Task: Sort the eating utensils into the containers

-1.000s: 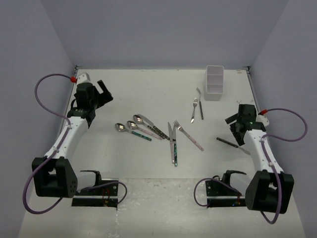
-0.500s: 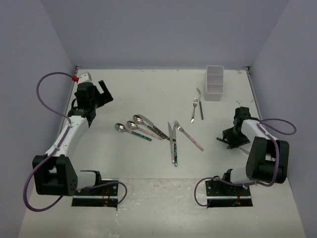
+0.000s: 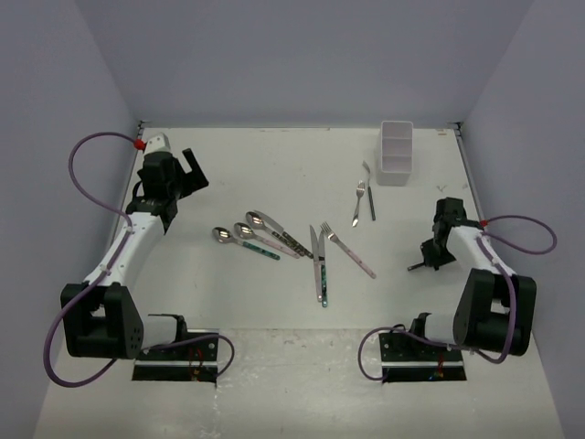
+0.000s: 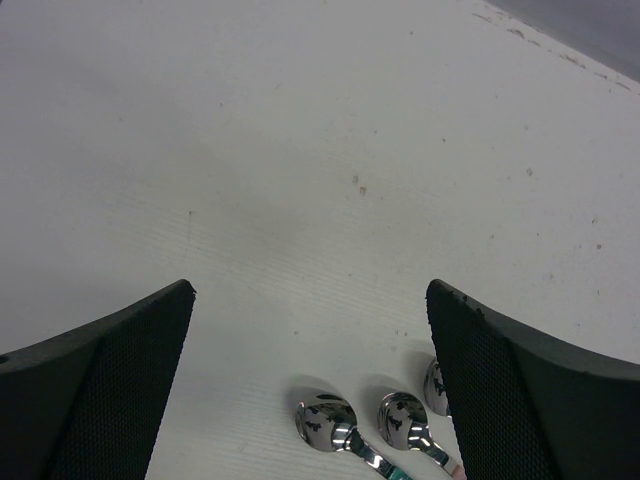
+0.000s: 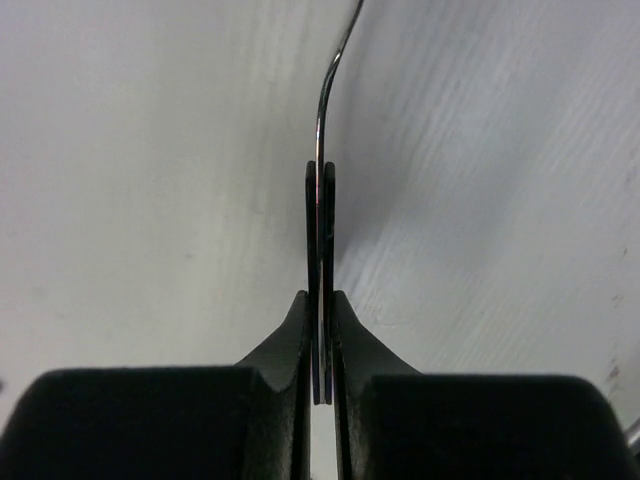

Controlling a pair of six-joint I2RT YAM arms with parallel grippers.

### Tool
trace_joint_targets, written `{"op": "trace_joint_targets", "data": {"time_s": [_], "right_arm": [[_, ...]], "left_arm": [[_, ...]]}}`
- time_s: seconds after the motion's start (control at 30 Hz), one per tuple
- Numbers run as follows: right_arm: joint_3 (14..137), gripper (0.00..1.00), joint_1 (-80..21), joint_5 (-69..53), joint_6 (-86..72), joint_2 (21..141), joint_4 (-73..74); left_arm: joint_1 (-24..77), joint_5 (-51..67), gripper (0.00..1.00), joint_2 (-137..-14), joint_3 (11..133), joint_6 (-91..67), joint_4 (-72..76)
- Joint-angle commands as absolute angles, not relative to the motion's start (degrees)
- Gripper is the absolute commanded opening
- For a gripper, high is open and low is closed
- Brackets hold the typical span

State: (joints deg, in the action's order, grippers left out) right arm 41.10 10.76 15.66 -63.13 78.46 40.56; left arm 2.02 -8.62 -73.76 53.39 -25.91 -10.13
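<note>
My right gripper (image 3: pixel 436 253) is down at the table's right side, shut on a dark-handled utensil (image 3: pixel 418 267) whose handle end sticks out to the left. In the right wrist view the fingers (image 5: pixel 309 240) pinch the handle edge-on and its thin metal neck (image 5: pixel 323 105) curves up beyond my right gripper (image 5: pixel 320 172). My left gripper (image 3: pixel 188 170) hangs open high at the far left. Three spoons (image 4: pixel 322 422) lie below the open left gripper (image 4: pixel 310 290). The white container (image 3: pixel 396 153) stands upright at the back right.
On the table's middle lie three spoons (image 3: pixel 245 230), three long knives (image 3: pixel 317 262) and a pink-handled fork (image 3: pixel 348 250). A small fork (image 3: pixel 358 202) and a slim dark utensil (image 3: pixel 369 198) lie just before the container. Grey walls enclose the table.
My right arm dropped onto the dark-handled utensil and its jaws closed from open to shut on the handle, turning the utensil. The left arm stayed still.
</note>
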Motion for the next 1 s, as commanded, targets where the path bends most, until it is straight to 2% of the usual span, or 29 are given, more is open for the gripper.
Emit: {"op": "trace_joint_targets", "data": {"time_s": [0.0,0.03,0.1,0.23,0.37,0.47,0.57,0.63,0.77,0.97], "right_arm": [[43.15,0.00,9.23,23.11,-55.58,69.19,31.17],[43.15,0.00,7.66,21.81,-46.58,67.17,26.76],[43.42,0.00,5.81,15.95,-38.54,62.24,13.71],[46.13,0.00,2.31,6.69,-16.32,61.25,-6.12],[51.49,0.00,0.44,0.45,-2.13,69.59,-23.00],[62.27,0.00,0.44,-3.93,5.26,84.31,-33.19],[68.88,0.00,0.44,-5.89,9.93,93.40,-40.57],[79.05,0.00,0.44,-5.02,10.02,101.66,-40.87],[89.00,0.00,0.44,-6.06,8.01,112.13,-39.29],[94.83,0.00,0.44,-8.00,5.10,120.58,-36.66]], "left_arm": [[1.67,-9.49,1.00,-73.74,56.07,-24.79,-7.82],[1.67,-8.97,1.00,-73.74,56.34,-24.79,-7.91],[1.67,-8.00,1.00,-73.74,56.42,-24.87,-7.82],[1.67,-6.68,1.00,-73.57,56.78,-25.22,-8.00],[1.67,-5.10,1.00,-73.48,57.22,-25.93,-7.82],[1.67,-3.69,1.00,-73.48,58.09,-26.37,-7.30],[1.67,-2.46,1.00,-73.65,58.53,-26.46,-6.24],[1.67,-1.93,1.00,-74.00,59.41,-26.46,-5.89],[1.67,-2.55,1.00,-74.18,60.38,-26.02,-5.80],[1.67,-4.65,1.00,-74.18,60.38,-25.14,-5.80]]}}
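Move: The right hand, low over the table, already pinches a black-handled utensil; the open container it is bound for stands about 37 cm ahead, 5 cm left and 3 cm higher. Another black-handled utensil lies some 24 cm ahead and 16 cm left, with a small fork about 20 cm ahead and 21 cm left. From the left hand, the container is roughly 21 cm ahead, 66 cm right and 13 cm lower. The right hand keeps the utensil pinched and swings it fast forward and up towards the container, about 40 cm out and nearly 30 cm up with a small drift left, then sinks some 4 cm as it slows high over the container's far part. On the way the wrist tips from fingers down to fingers level and forward and rolls round, standing the utensil upright, head up, while the open, empty left hand rises about 4 cm. ##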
